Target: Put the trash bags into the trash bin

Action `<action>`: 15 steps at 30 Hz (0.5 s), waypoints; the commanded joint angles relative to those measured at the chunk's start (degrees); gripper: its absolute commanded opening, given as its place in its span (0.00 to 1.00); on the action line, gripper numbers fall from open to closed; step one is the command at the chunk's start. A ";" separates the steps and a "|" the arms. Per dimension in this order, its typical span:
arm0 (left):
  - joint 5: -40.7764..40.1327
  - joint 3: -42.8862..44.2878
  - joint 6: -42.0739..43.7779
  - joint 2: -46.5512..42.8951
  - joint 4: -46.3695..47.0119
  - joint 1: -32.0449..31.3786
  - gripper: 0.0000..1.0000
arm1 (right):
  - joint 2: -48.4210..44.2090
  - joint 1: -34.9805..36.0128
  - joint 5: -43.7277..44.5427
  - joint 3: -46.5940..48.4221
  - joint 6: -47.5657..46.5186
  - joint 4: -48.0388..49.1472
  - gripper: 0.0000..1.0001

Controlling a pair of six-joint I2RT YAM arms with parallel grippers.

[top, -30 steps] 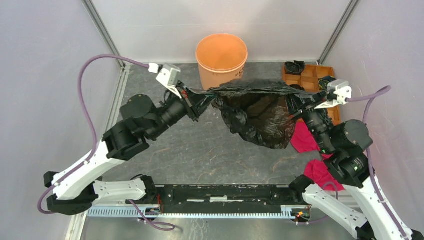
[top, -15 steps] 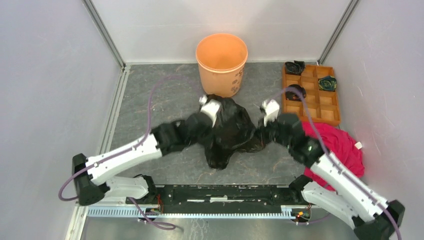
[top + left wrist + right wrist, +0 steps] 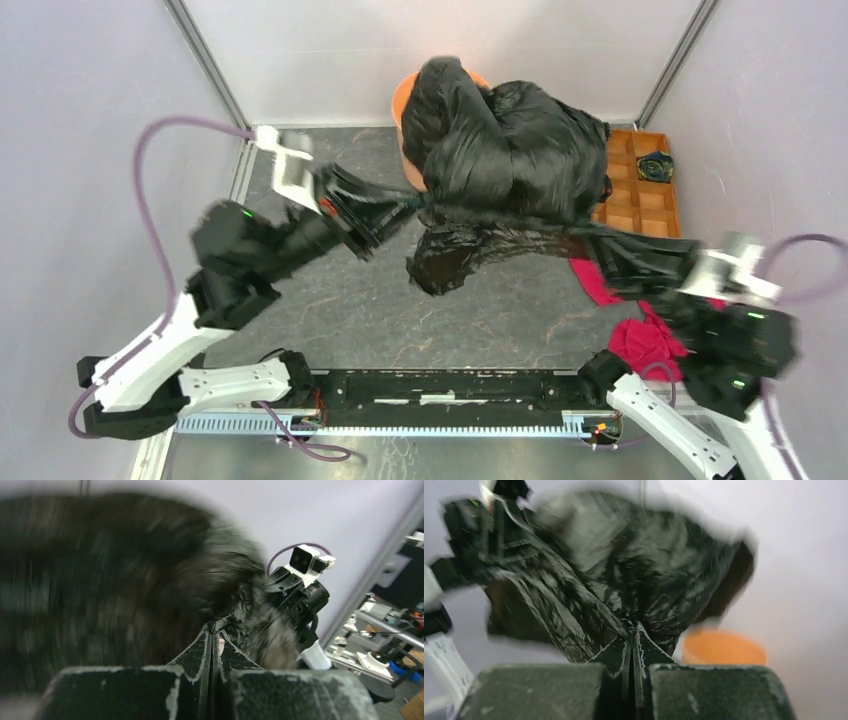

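The trash bags [image 3: 510,140], one large sheet of glossy black film, balloon in the air between my two arms and cover most of the trash bin [image 3: 404,98], whose orange rim shows at the bag's left. My left gripper [image 3: 398,206] is shut on the bag's left edge, and my right gripper [image 3: 598,252] is shut on its right edge. In the left wrist view the jaws of the left gripper [image 3: 214,631] pinch the blurred film [image 3: 115,580]. In the right wrist view the right gripper [image 3: 631,630] clamps the film [image 3: 634,565], with the orange bin [image 3: 724,650] behind and lower right.
An orange-brown compartment tray [image 3: 640,205] with a small black roll [image 3: 655,165] lies at the back right. A pink-red cloth [image 3: 640,340] lies under the right arm. Enclosure walls and frame posts [image 3: 205,70] close in the sides.
Half a second ago both grippers were close together, with the bag bunched between them. They have swung apart and up, and the bag has billowed over the bin.
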 commanded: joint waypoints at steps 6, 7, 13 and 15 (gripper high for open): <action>-20.21 -43.36 -16.00 -8.22 -8.28 0.22 0.02 | -5.03 -0.07 5.26 -38.12 9.96 -5.12 0.01; -20.97 -41.21 -15.64 -8.08 -9.39 0.30 0.02 | -3.82 -0.08 5.31 -36.33 8.88 -5.10 0.01; -6.03 -16.65 -7.16 -1.55 -8.86 0.26 0.02 | 6.78 -0.11 4.28 -13.21 -1.36 -14.71 0.01; -4.34 -13.59 -6.21 -1.16 -7.67 0.22 0.02 | 7.34 -0.07 4.35 -9.62 -2.11 -16.41 0.01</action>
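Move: Held high between both hands, the black trash bag billows about 5 cm ahead of and 5 cm above them, its middle some 13 cm right of the left hand and 13 cm left of the right. The trash bin stands about 45 cm ahead and 5 cm right of the left hand, 43 cm lower; from the right hand, 45 ahead, 21 left and 40 below. Right of the right hand by some 30 cm, on the table about 52 cm below, lie the wooden tray, 43 ahead, and the red cloth, 9 ahead. Flinging the bag down between them, both arms keep their pinch on its edge and plunge nearly 40 cm, fingers tipping downwards by over 50 degrees, then rebound some 12 cm upwards, still pinching. The right hand also works forward and in towards the left, narrowing the gap; the left edges slightly forward. ##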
